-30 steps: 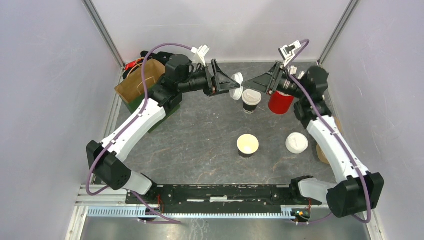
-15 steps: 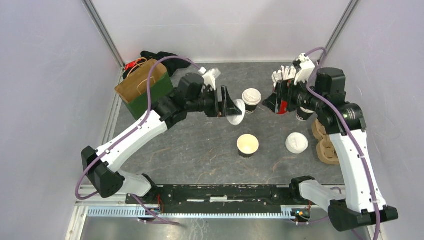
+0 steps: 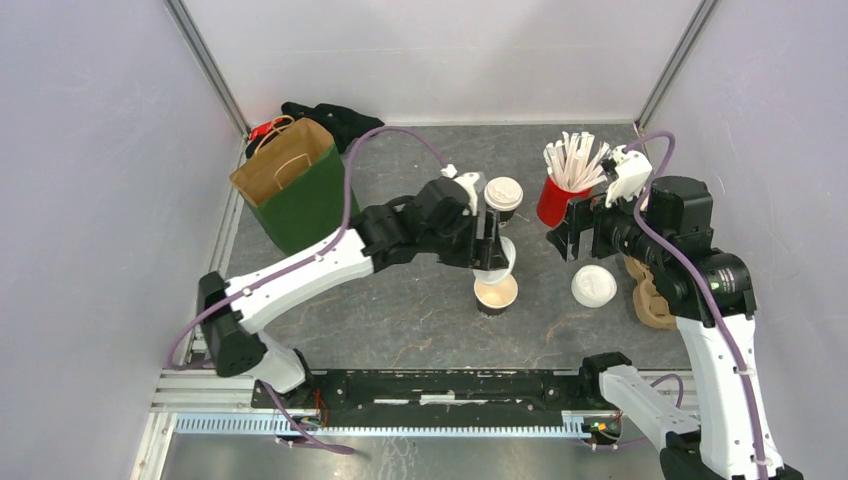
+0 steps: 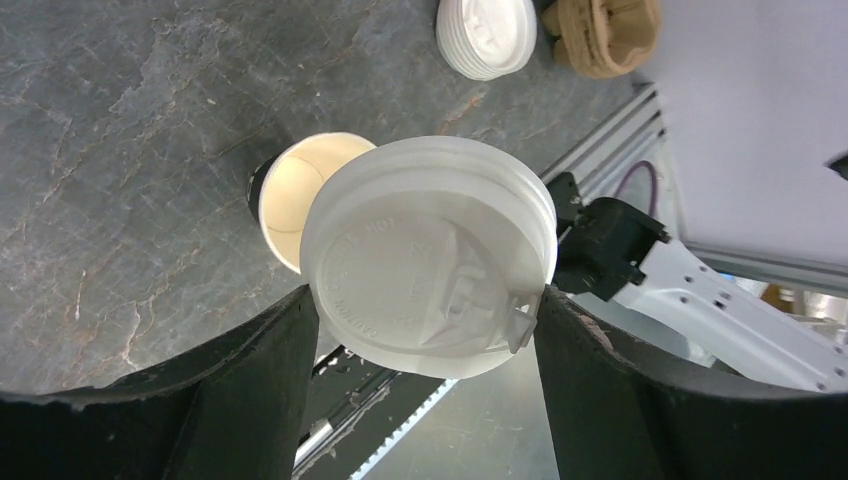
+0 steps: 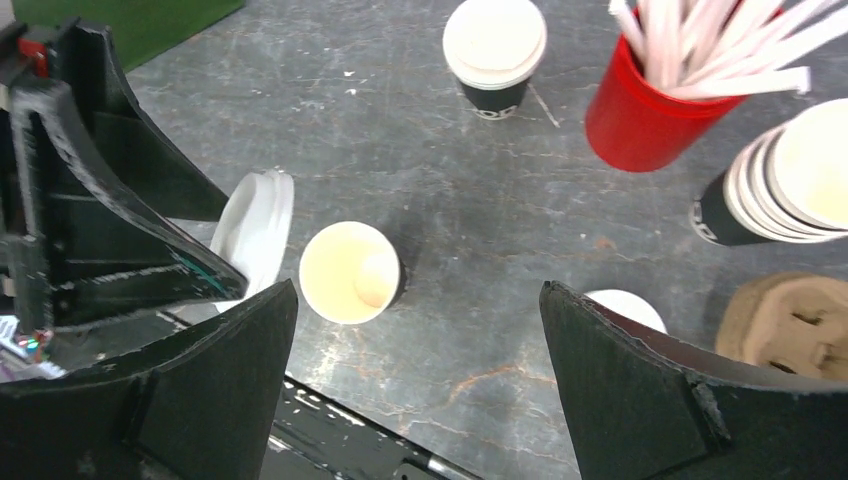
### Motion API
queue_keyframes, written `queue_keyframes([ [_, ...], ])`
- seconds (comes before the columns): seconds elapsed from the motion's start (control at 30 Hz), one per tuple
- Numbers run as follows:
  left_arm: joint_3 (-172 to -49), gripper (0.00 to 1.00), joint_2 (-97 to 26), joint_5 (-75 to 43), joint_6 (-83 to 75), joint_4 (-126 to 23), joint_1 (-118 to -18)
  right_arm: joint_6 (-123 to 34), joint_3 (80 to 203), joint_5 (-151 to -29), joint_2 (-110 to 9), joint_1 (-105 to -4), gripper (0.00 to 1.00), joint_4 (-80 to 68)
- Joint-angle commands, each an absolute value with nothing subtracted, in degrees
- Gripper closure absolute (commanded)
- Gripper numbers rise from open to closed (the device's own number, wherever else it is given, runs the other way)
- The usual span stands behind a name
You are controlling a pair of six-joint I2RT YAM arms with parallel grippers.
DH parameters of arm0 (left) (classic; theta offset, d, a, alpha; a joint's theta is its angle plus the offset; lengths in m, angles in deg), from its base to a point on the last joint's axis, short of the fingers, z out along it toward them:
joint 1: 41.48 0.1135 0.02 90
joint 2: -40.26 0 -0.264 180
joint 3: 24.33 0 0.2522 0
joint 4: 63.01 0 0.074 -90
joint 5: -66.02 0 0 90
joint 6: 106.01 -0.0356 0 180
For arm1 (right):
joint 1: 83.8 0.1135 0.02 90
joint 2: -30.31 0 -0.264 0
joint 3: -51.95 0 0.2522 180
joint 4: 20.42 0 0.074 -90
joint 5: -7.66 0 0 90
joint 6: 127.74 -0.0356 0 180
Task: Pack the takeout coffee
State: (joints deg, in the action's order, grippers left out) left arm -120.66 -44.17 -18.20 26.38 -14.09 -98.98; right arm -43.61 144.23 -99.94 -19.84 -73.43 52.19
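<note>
One takeout coffee (image 3: 503,196) (image 5: 494,45), a dark cup capped by a white lid, stands at the back centre with no gripper on it. My left gripper (image 3: 492,256) (image 4: 425,300) is shut on a loose white lid (image 4: 430,270) (image 5: 255,235), gripping it by its rim. It holds the lid tilted just above and beside a lidless dark cup (image 3: 496,293) (image 4: 290,200) (image 5: 350,272) with a cream inside. To the right of both cups my right gripper (image 3: 562,238) (image 5: 420,390) hangs open over bare table, holding nothing.
A red cup of white straws (image 3: 560,198) (image 5: 640,120) stands back right. Beside it are a stack of lidless cups (image 5: 790,180), a stack of white lids (image 3: 594,285) (image 4: 487,35) and a cardboard carrier (image 3: 650,295) (image 5: 790,325). A green and brown paper bag (image 3: 295,185) stands back left.
My left gripper carried the white lid from the back down to the lidless cup. My right gripper opened wide and drew back right, away from the capped cup.
</note>
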Motion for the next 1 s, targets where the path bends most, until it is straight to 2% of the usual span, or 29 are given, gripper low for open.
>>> queue_keyframes([
  [0.0,-129.7,0.27,-51.1,-26.3,22.8,-5.2,-103.0,-40.4,148.1,-93.2,-17.7,-73.2,0.02,54.3],
  [0.4,-152.1,0.27,-72.8,-37.6,19.5,14.0,-109.6,-39.2,150.0,-85.6,-15.7,-69.7,0.02,54.4],
  [0.97,-154.6,0.26,-77.2,-40.9,18.2,18.5,-109.9,-38.9,147.1,-83.6,-14.3,-68.2,0.02,53.8],
])
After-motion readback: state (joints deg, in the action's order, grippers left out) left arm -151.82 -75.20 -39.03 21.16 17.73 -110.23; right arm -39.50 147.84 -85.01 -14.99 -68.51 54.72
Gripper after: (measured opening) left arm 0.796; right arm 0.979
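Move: The open cup that the lid is meant for stands roughly 17 cm below the left hand, about 3 cm to its right and 1 cm back. From that cup, the lidded cup is some 20 cm farther out and 3 cm to the right, the red stirrer holder about 19 cm farther out and 17 cm to the right, and the lid stack 20 cm to the right and 3 cm out. From the right hand, the open cup is about 12 cm left, 3 cm back and 24 cm below. Still pinching the white lid, the left hand sinks about 10 cm towards the open cup, swinging right as it drops and then easing back left by half of that, while the wrist rolls some 35 degrees so the fingers turn from pointing right to mostly down. The empty right hand, fingers wide open, backs off a few centimetres to the right and up. ##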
